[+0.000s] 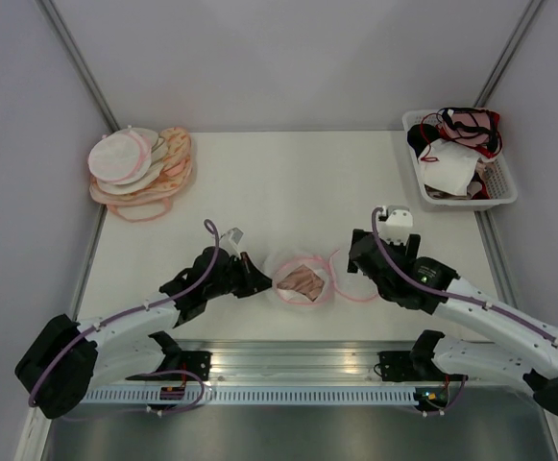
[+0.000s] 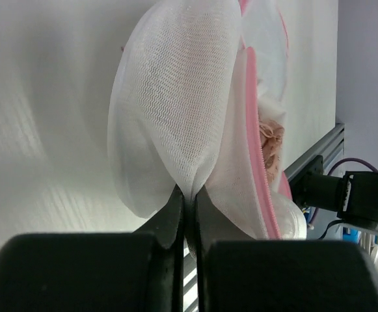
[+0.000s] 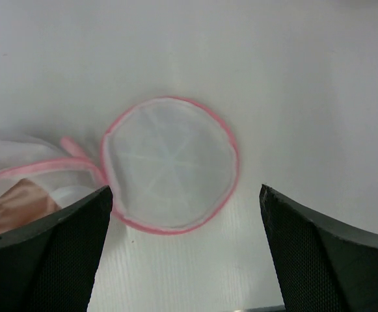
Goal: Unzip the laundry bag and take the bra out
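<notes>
The laundry bag lies unzipped at the table's near middle, its white mesh halves spread apart. One pink-rimmed disc half lies flat to the right. The pale pink-beige bra sits in the other half, and a bit of it shows past the pink zip. My left gripper is shut on a fold of the bag's mesh at its left edge. My right gripper hangs open above the flat disc half, nothing between its fingers.
A stack of similar pink- and orange-rimmed pouches lies at the back left. A white basket with white, black and red-strapped garments stands at the back right. The metal rail runs along the near edge.
</notes>
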You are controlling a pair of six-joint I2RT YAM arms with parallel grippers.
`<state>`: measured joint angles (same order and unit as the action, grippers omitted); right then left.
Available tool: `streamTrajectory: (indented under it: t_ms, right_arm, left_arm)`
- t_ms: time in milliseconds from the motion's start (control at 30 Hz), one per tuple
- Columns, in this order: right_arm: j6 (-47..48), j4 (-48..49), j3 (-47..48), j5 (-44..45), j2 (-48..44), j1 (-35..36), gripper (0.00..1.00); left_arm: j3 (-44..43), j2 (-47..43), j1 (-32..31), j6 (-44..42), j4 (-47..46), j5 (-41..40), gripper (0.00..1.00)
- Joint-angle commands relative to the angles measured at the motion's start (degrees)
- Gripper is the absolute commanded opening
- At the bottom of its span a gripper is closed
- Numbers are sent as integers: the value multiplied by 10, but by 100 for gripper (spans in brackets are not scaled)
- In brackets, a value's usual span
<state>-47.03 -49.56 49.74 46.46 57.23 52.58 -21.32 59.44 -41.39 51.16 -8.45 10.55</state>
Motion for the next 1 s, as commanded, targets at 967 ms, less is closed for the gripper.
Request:
streamTrajectory:
  t_ms: [967]
  right_arm:
    - [47, 316, -129, -306, 63, 56, 68]
  left_arm:
    - [129, -41, -2, 75, -221, -7, 2]
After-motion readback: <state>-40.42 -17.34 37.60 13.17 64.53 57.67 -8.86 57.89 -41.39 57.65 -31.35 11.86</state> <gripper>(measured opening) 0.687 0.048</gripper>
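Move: The bra lies in the open laundry bag, about 15 cm to the right gripper's left, 2 cm back and some 11 cm below. The round mesh flap is nearly under that gripper: 4 cm left, 1 cm ahead, 13 cm down. The pink zip tab is about 8 cm left, 3 cm ahead and 12 cm down. From the left gripper, which already pinches the bag's left side, the bra is about 6 cm right, 4 cm ahead and 4 cm below. Swing the right gripper left some 17 cm, over the flap to the bag's mouth, sinking about 7 cm and drawing back 4 cm, then ease 2.5 cm back right; turn it roughly 30 degrees counter-clockwise and narrow its wide-open fingers to about two-thirds above the bra. Keep the left pinch on the mesh, dipping that hand 4 cm and raising it again with a slight roll. ##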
